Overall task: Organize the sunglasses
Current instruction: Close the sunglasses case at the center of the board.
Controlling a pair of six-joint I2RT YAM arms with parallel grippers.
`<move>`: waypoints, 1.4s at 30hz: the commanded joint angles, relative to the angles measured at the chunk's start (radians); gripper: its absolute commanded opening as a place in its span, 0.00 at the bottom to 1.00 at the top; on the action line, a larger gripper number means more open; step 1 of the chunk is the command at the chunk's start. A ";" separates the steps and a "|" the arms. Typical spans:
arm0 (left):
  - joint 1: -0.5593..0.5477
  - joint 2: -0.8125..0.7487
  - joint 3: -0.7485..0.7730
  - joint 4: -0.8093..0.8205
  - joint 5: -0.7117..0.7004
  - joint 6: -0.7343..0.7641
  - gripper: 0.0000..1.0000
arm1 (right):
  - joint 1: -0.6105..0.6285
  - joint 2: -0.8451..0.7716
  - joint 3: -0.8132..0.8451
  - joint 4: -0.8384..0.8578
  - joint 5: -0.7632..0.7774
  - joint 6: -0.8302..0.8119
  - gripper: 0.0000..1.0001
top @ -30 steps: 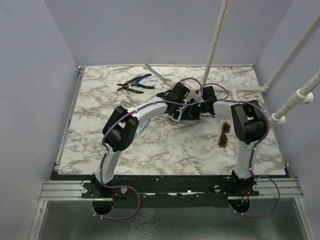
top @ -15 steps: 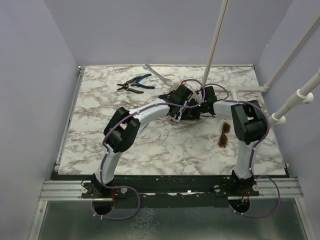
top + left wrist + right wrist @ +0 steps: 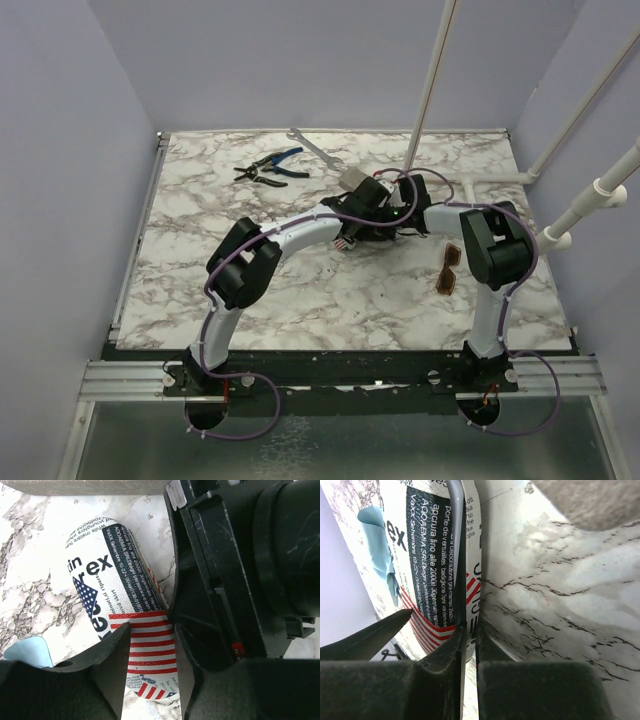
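The sunglasses (image 3: 449,268), amber lenses in a thin dark frame, lie folded on the marble at the right, apart from both grippers. At the table's middle both arms meet over the case (image 3: 115,565), whose printed side shows flag stripes and text. A separate grey block sticks out behind the arms. My left gripper (image 3: 150,630) is open, its fingers straddling the striped end. My right gripper (image 3: 469,630) is shut on the case's thin edge (image 3: 470,555). A light blue cloth (image 3: 27,650) lies beside the case.
Blue-handled pliers (image 3: 270,166) and a wrench (image 3: 312,148) lie at the back left. A white pole (image 3: 430,80) rises behind the case and white pipes (image 3: 600,190) run along the right wall. Purple walls close in three sides.
My left gripper has slid right over the case and spread its jaws. The separate grey block now shows behind the arms. The right arm and the sunglasses have stayed put.
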 commanded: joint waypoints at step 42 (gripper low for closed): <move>0.109 -0.119 -0.015 -0.154 0.449 0.274 0.96 | -0.071 -0.325 0.014 -0.384 0.084 -0.180 0.54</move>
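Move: Just under the left fingertips lies the striped near end of the sunglasses case; the case's middle is some 3 cm ahead, 3 cm left and 4 cm below. Past it the grey block sits about 10 cm ahead of the left hand and 1 cm right, and the blue cloth about 17 cm left and 2 cm back. From the right fingertips, at the case's right edge, its middle is roughly 3 cm ahead, 4 cm left and level. Backing off the case, the right hand comes free of its right edge and climbs about 6 cm, drawing back some 4 cm and finally a little right, while its nearly shut fingers open halfway. The left hand shifts about 3 cm left and 2 cm up, then eases slightly back, tipping some 10 degrees to point more steeply down; its fingers spread wide near the striped end. ##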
